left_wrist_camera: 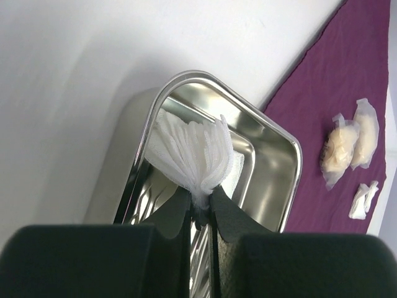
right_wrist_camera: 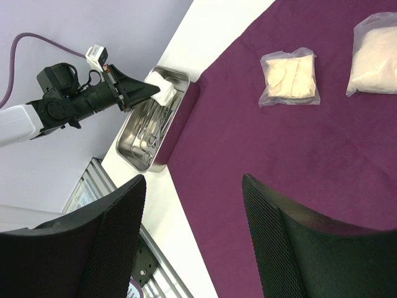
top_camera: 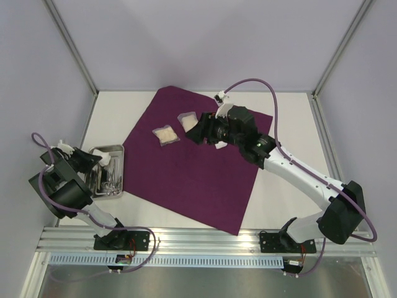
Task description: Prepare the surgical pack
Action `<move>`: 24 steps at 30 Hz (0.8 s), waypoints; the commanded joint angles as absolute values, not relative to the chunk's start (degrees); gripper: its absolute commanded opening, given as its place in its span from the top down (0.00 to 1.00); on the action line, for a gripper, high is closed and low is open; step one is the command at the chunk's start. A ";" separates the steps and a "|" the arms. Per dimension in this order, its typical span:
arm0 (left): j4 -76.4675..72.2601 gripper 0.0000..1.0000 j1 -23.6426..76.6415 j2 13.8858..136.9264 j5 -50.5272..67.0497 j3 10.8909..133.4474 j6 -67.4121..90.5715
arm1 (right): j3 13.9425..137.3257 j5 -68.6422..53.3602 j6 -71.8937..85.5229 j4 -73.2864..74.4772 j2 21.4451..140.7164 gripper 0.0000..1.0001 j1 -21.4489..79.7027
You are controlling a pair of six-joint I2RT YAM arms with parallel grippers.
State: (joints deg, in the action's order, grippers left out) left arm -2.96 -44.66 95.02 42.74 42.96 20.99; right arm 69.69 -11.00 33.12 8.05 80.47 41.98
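The surgical pack (top_camera: 192,174) is a plum-purple drape lying spread as one big square sheet on the white table; it also fills the middle and right of the right wrist view (right_wrist_camera: 298,155). My left gripper (left_wrist_camera: 200,200) is shut on a fanned white gauze pad (left_wrist_camera: 195,149) and holds it above the steel tray (left_wrist_camera: 273,186). In the top view the left gripper (top_camera: 98,160) hangs over the tray (top_camera: 122,162), left of the drape. My right gripper (right_wrist_camera: 193,186) is open and empty. It hovers over the far part of the drape (top_camera: 195,132), next to the packets.
Two clear packets of pale dressings (top_camera: 166,136) (top_camera: 187,121) and a small white packet (top_camera: 220,144) lie on the drape. Metal instruments (top_camera: 110,177) lie in the tray. Aluminium posts and grey walls close in the table; a rail runs along its near edge.
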 commanded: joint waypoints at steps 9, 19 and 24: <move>-2.74 0.74 -45.18 95.19 39.81 43.42 19.78 | 71.90 -10.46 32.17 7.38 80.60 0.34 42.45; 3.95 0.56 -45.18 89.57 38.05 44.64 17.40 | 72.07 -11.07 32.25 7.03 80.51 0.34 42.54; 10.53 0.44 -45.26 86.84 37.71 45.88 15.12 | 71.89 -11.25 32.26 6.94 80.07 0.34 42.54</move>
State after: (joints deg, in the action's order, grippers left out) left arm 6.09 -44.69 89.60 37.80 43.46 17.78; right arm 69.80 -11.03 32.99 8.05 80.49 42.26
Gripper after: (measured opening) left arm 0.550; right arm 0.657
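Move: The left hand holds a bunched gauze pad inside the tray's far end; its place, on the flat gauze already lying there, is about 2 cm ahead, 2 cm right and 3 cm below. From this hand the tray's middle is roughly 5 cm back and 3 cm right, the metal instruments some 8 cm back and 5 cm right, low down. From the right hand, that gauze spot lies about 39 cm left, 5 cm ahead and 25 cm below. The left hand lets go of the bunched gauze over the flat gauze in the tray's far end, its fingers parting from nearly shut to about half open as it sinks some 1 cm. Meanwhile it draws back towards its base by about 2 cm in all, the fingers tipping roughly 5 degrees further down, and at the end it turns upward, climbing about 2 cm from its lowest point with the fingers still opening. ##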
